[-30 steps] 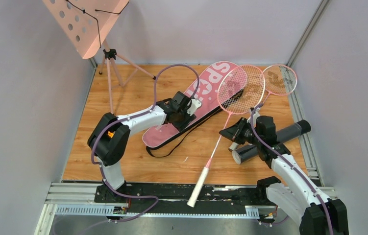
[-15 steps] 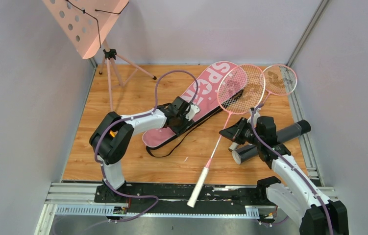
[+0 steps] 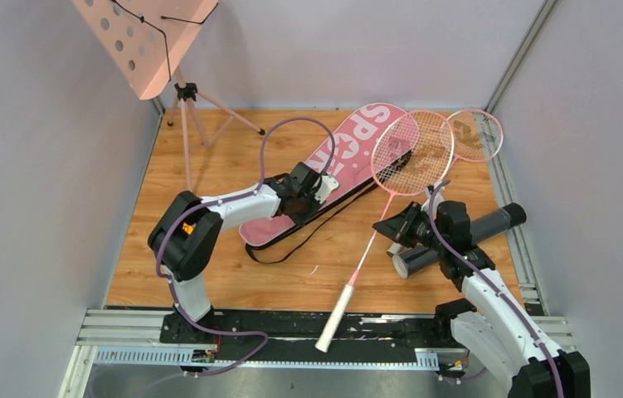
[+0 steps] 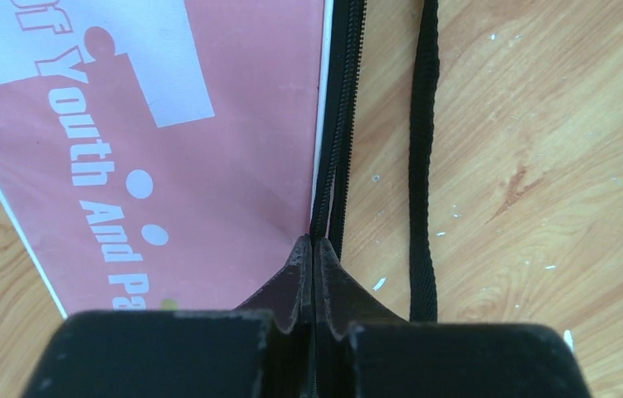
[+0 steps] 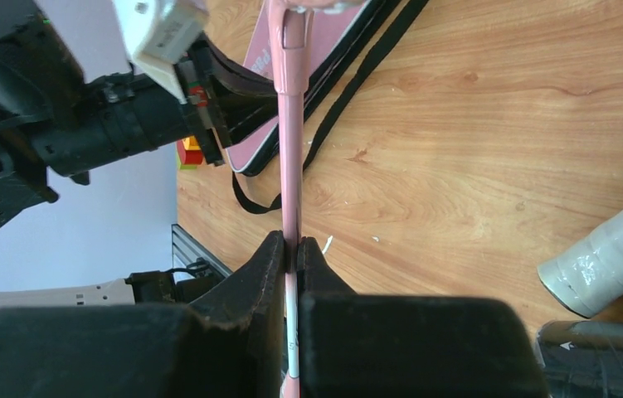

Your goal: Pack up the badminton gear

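The long pink racket bag (image 3: 349, 153) lettered "SPORT" lies diagonally on the wooden floor. My left gripper (image 3: 322, 184) (image 4: 313, 242) is shut on the black zipper edge (image 4: 337, 124) of the racket bag (image 4: 208, 166). My right gripper (image 3: 399, 225) (image 5: 293, 240) is shut on the thin pink shaft (image 5: 291, 149) of a racket (image 3: 411, 153). Its white handle (image 3: 337, 311) points toward the near rail. A second racket (image 3: 474, 134) lies behind, partly under the first. The black tube (image 3: 457, 240) lies under my right wrist. No shuttlecocks show.
A pink perforated music stand (image 3: 146, 37) on tripod legs occupies the back left corner. The bag's black strap (image 3: 291, 247) (image 4: 422, 166) trails loose on the floor. Grey walls close in left, right and back. A metal rail (image 3: 291, 332) runs along the near edge.
My left gripper has shut on the bag's zipper edge after standing open. The right arm has shifted a little right, carrying the racket head that way.
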`<state>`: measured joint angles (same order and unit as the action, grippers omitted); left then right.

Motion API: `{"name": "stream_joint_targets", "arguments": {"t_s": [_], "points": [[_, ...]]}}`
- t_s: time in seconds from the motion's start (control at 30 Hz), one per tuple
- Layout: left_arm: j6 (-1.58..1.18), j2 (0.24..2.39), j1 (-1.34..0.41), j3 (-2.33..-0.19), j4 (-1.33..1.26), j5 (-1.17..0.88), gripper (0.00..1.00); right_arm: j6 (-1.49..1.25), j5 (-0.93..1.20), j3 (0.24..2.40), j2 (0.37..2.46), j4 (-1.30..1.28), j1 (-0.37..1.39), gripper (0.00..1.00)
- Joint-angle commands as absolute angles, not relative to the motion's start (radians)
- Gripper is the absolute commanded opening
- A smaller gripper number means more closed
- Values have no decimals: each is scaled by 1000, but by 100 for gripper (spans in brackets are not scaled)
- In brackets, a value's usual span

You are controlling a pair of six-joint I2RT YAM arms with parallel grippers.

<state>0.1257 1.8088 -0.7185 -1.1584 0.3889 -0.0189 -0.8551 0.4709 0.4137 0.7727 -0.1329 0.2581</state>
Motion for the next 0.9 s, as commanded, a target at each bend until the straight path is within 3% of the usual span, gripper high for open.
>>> {"name": "stream_joint_targets", "arguments": {"t_s": [0.0, 0.53, 0.87], "points": [[70, 1710, -718, -1176, 399, -48, 0, -874, 478, 435, 799, -112, 254, 0], [-116, 1632, -718, -1211, 404, -46, 0, -1020, 384, 400, 908, -234, 255, 0], [-147, 1556, -718, -1191, 376, -90, 0, -988, 476, 405, 977, -140, 255, 0]]}}
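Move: My left hand already pinches the zipped near-right edge of the pink bag's cover; the bag's middle lies about 11 cm ahead and 6 cm right of it, with the strap some 3 cm back and 3 cm right. My right hand holds a racket by its shaft; from it the bag's middle is roughly 19 cm ahead, 11 cm left and 12 cm below. The second racket's grip lies 9 cm right and 3 cm ahead, the tube's middle level and 22 cm right, both about 10 cm below. I draw the pinched cover edge up with my left hand by about 8 cm, easing off midway and then pulling on, while the wrist rolls its left side down and turns a little counter-clockwise. Meanwhile my right hand keeps its grip on the racket shaft and lowers it about 7 cm towards the table beside the bag, tipping nose-down by some 25 degrees. ##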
